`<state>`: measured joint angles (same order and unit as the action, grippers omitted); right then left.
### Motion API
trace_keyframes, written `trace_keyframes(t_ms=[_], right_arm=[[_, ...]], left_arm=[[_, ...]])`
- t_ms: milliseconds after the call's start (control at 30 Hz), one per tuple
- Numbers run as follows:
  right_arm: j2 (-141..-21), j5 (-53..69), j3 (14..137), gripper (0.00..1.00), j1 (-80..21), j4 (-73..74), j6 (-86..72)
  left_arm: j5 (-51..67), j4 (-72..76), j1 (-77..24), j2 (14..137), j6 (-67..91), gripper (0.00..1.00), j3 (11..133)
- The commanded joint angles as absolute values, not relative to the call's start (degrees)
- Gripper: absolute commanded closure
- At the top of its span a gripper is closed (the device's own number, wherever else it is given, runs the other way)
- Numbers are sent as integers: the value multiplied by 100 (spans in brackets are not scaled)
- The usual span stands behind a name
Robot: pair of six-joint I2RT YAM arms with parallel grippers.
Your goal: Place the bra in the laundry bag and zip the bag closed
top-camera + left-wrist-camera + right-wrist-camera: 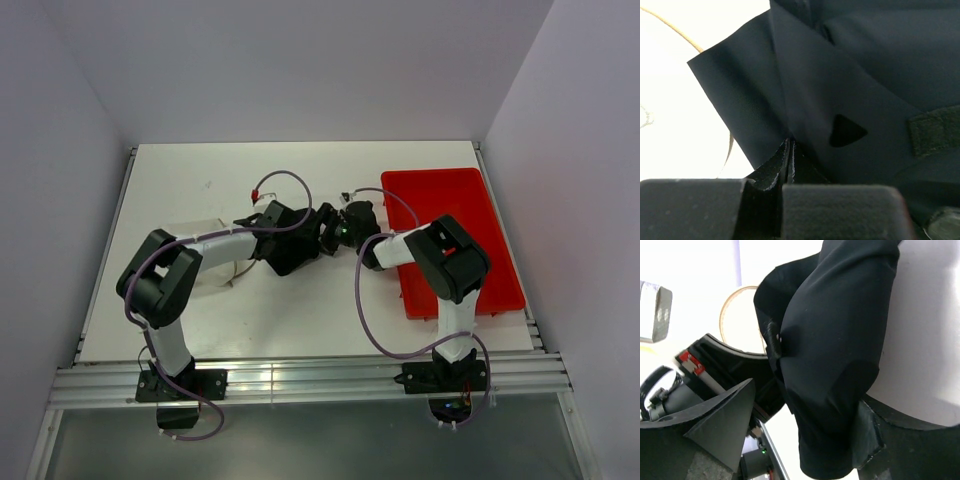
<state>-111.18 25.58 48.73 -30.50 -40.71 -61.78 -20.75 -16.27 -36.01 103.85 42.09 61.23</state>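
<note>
The black bra (840, 90) hangs above the middle of the table between my two grippers. My left gripper (790, 150) is shut on a folded edge of its fabric. In the right wrist view the bra (840, 340) droops between the fingers of my right gripper (807, 400), which is open; the cloth rests against the right finger (872, 440) and stands apart from the left one. From above, both grippers meet at the centre, left (316, 236) and right (347, 226). The white laundry bag (212, 272) lies on the table under my left arm, its tan wire rim (742, 320) showing behind the bra.
A red tray (450, 200) lies at the right of the table, partly under my right arm. White walls close in the table on the left, back and right. A metal rail (300, 380) runs along the near edge.
</note>
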Motion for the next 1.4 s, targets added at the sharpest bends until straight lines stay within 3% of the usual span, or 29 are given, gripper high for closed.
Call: trace_keyframes(t_ms=[0,200,533,600,767,867,967,1133,1367], right_arm=[[-11276,2698,5133,25,-3076,-4456,-6416],[-11408,2628,5273,37,-3076,-4456,-6539],[-11206,2338,5115,78,-3076,-4421,-6539],[-11145,2312,5063,84,-3067,-4403,-6513],[-10847,2171,4852,87,-3041,-4386,-6451],[-10645,2136,4738,88,-2997,-4360,-6399],[-10442,2136,4658,88,-2971,-4289,-6355],[-10072,2127,4588,89,-2944,-3991,-6188],[-9204,2048,4378,90,-2944,-3498,-5942]], left_arm=[[-1442,-1854,-3779,10565,4131,100,5933],[-1310,-1916,-3867,10380,4140,100,5933],[-1406,-2249,-3911,9950,4166,100,5959],[-1599,-2381,-3920,9827,4166,94,6029],[-1994,-2908,-3920,9186,4192,61,6205],[-2241,-3163,-3911,8834,4192,50,6398],[-2644,-3585,-3911,8693,4184,49,6688],[-3725,-4674,-3920,8973,4341,56,7285],[-5254,-5992,-4061,9658,4737,49,8032]])
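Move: The bra's right-hand side already lies between the right hand's open fingers; its middle is about 4 cm to that hand's left, 1 cm back and 5 cm below. The left hand, shut on the cloth, has the bra's middle roughly 5 cm to its right, 1 cm ahead and about level in height. The laundry bag lies some 17 cm to the left hand's left, 1 cm back. Right pinches the bra and lifts about 7 cm; left lets go, then rises some 13 cm, swinging left. ##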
